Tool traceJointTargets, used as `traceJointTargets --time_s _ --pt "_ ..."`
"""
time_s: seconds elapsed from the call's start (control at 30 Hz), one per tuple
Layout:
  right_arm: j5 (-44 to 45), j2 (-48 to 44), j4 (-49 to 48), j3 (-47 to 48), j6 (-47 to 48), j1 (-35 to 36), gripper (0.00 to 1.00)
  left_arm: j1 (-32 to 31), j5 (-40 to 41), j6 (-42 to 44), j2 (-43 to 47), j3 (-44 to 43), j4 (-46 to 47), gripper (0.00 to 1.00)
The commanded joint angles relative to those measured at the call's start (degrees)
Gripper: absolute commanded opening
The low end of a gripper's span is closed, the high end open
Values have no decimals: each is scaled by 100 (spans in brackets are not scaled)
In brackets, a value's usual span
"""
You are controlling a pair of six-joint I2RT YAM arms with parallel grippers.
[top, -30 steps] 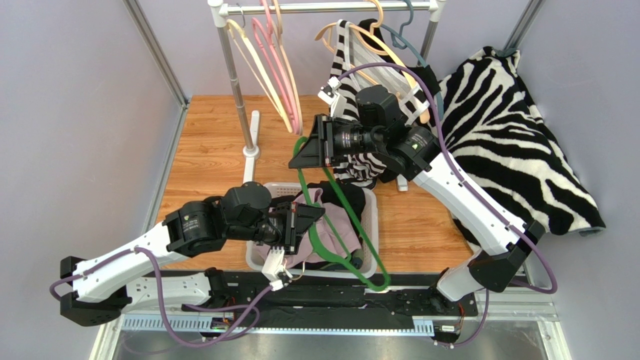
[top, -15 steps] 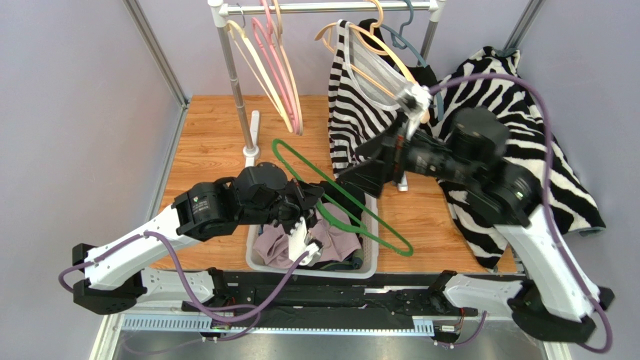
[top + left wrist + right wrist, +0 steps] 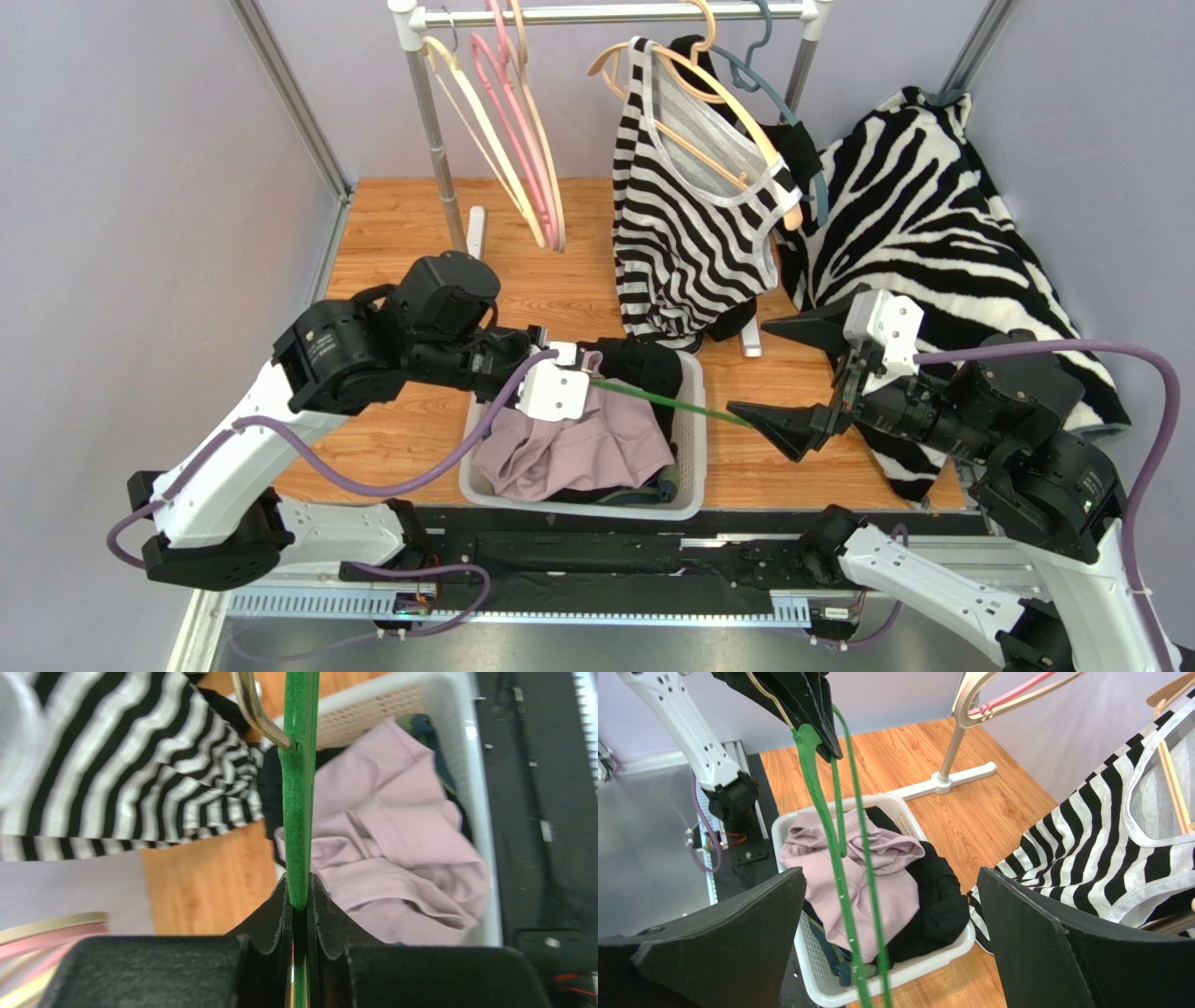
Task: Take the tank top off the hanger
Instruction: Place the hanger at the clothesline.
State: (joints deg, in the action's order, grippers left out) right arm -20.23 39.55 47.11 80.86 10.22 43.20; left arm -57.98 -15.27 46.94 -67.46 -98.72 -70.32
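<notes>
My left gripper [image 3: 572, 375] is shut on the neck of a bare green hanger [image 3: 671, 403] and holds it above the white basket [image 3: 694, 420], its frame pointing right. In the left wrist view the jaws [image 3: 300, 896] pinch the green bar [image 3: 298, 812] just below its metal hook [image 3: 256, 710]. Wide open, my right gripper [image 3: 790, 378] sits at the hanger's far end; its fingers straddle the green wires [image 3: 840, 875] without touching. A black-and-white striped tank top [image 3: 687, 238] hangs on a tan hanger on the rail. A mauve garment [image 3: 575, 448] lies in the basket.
The clothes rack's pole [image 3: 435, 140] and foot [image 3: 470, 259] stand at the back left, with pink and yellow hangers [image 3: 512, 126] on the rail. A zebra-print cloth [image 3: 954, 252] covers the right side. Dark clothing [image 3: 941, 896] fills the basket beside the mauve garment.
My right gripper let go of the hanger, opened wide and drew back to the right. My left arm held the green hanger above the basket and swung it level.
</notes>
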Motion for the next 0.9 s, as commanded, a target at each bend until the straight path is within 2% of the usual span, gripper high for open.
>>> traceJointTargets --time_s 0.0,0.07,0.3,0.47,0.87 --pt "-349 306 87 228 472 4 100 41 -827 -677 -127 -94 -482 0" --pt "-481 413 44 211 516 4 99 41 -978 -747 -267 -209 -727 0" --pt "-711 826 -62 263 604 373 82 102 -1215 -950 -610 -622 -1027 0" --pt "-219 1081 395 387 850 1075 81 190 -1260 -1020 -900 -886 -1097 0" --pt "-192 1143 896 211 596 1138 72 199 -1207 -844 -944 -912 -922 0"
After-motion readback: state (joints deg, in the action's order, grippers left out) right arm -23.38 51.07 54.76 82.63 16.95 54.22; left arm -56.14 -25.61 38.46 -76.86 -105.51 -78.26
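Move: About 5 cm to the right hand's left, 4 cm back and some 7 cm below it lies the free right arm of the green hanger. The left hand holds the hanger near the hook; from this hand that free arm lies roughly 13 cm to its right and 4 cm back, some 2 cm lower. The striped tank top hangs about 18 cm ahead of the right hand, 6 cm to its left and 5 cm lower. Under the left hand, the basket stands about 5 cm back, straight in line sideways and some 30 cm down. Sinking about 5 cm and reaching as far to its left, the wide-open right hand closes in on the free arm of the green hanger, edging forward then back, swinging some 15 degrees counter-clockwise and narrowing its fingers by a quarter, still unshut. The left hand keeps its pinch, draws back and down 2–3 cm, drifts right and rolls the hanger nearly 20 degrees. ##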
